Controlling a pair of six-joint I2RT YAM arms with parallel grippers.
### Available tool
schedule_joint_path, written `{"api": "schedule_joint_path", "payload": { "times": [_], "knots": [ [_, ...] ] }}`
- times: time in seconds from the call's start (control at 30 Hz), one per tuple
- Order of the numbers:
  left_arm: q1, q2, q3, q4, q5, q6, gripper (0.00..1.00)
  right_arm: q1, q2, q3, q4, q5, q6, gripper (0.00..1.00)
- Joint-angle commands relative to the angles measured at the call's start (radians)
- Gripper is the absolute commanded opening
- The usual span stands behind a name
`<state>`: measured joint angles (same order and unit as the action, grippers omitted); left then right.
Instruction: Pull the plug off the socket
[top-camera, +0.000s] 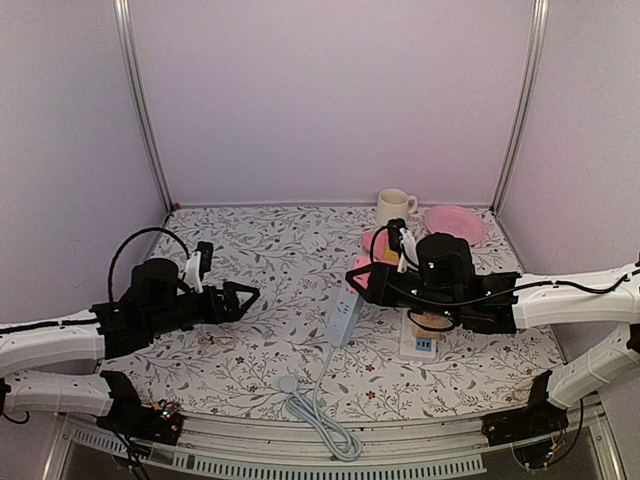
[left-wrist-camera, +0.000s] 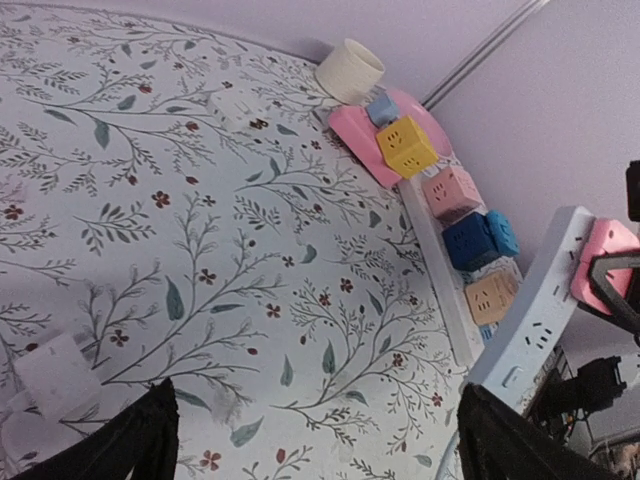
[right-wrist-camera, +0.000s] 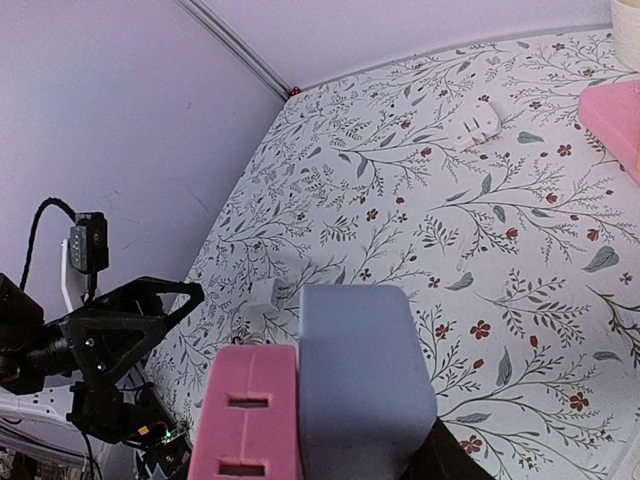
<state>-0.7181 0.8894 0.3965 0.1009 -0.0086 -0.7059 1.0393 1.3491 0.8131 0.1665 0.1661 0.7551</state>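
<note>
The socket is a pale blue power strip (top-camera: 345, 315), tilted up off the table, with a pink cube adapter (right-wrist-camera: 248, 415) on its raised end. My right gripper (top-camera: 362, 283) is shut on that end of the strip (right-wrist-camera: 365, 380), which fills the right wrist view. A small white plug (left-wrist-camera: 55, 375) lies loose on the floral table, just beside my left gripper (left-wrist-camera: 318, 390). The left gripper (top-camera: 240, 297) is open and holds nothing. The same plug (right-wrist-camera: 262, 300) lies free of the strip in the right wrist view.
A second white strip (left-wrist-camera: 440, 290) carries yellow (left-wrist-camera: 405, 147), pink, blue and orange cube adapters. A cream mug (top-camera: 395, 205) and a pink plate (top-camera: 455, 222) stand at the back right. Another white plug (right-wrist-camera: 478, 122) lies farther back. The strip's grey cable (top-camera: 320, 415) loops over the front edge.
</note>
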Motion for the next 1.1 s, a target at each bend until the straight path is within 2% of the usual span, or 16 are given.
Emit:
{"api": "schedule_joint_path", "payload": {
  "times": [0.0,0.17,0.33,0.57,0.7,0.8,0.9,1.0,1.07],
  "knots": [
    [-0.131,0.081,0.035,0.122,0.025,0.036,0.97,0.002,-0.039,-0.018,0.081,-0.062,0.012,0.03],
    [-0.237,0.18,0.033,0.289,0.102,0.057,0.97,0.002,-0.055,-0.032,0.144,-0.127,-0.007,0.04],
    [-0.277,0.25,0.028,0.461,0.226,0.052,0.97,0.002,-0.059,-0.054,0.264,-0.235,-0.036,0.04],
    [-0.328,0.333,0.103,0.52,0.312,0.092,0.97,0.002,-0.016,-0.048,0.411,-0.443,-0.075,0.04],
    [-0.339,0.375,0.13,0.57,0.36,0.08,0.92,0.002,0.001,-0.047,0.475,-0.544,-0.084,0.04],
    [-0.344,0.394,0.135,0.629,0.405,0.063,0.84,0.002,0.008,-0.047,0.502,-0.594,-0.091,0.04],
    [-0.346,0.402,0.138,0.661,0.431,0.049,0.71,0.002,0.005,-0.061,0.529,-0.612,-0.089,0.04],
    [-0.347,0.401,0.135,0.687,0.442,0.039,0.57,0.002,0.004,-0.066,0.532,-0.62,-0.093,0.04],
    [-0.348,0.402,0.135,0.7,0.448,0.031,0.42,0.002,0.009,-0.065,0.532,-0.628,-0.094,0.04]
  ]
}}
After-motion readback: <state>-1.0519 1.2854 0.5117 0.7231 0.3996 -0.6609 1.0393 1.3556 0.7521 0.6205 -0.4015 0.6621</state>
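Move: Off to the left hand's right by about 23 cm, some 4 cm nearer the base and roughly level with it, the socket strip's middle hangs from the pink plug. The plug, already in the right fingers, is 27 cm right of the left hand, 1 cm ahead and 5 cm higher. The white plug lies 7 cm left, 2 cm ahead and 13 cm below the left hand. From the right hand, the strip's middle is 4 cm back, 4 cm left and 3 cm down. Sweeping about 16 cm right and 11 cm back, first level and then rising some 6 cm, the left hand comes to the hanging socket strip with open fingers, swings about 40 degrees clockwise and half closes them around its sides below the pink plug. Keeping its grip on the plug, the right hand draws back and up some 8 cm each and 5 cm left, turning about 30 degrees counter-clockwise to present the strip. ##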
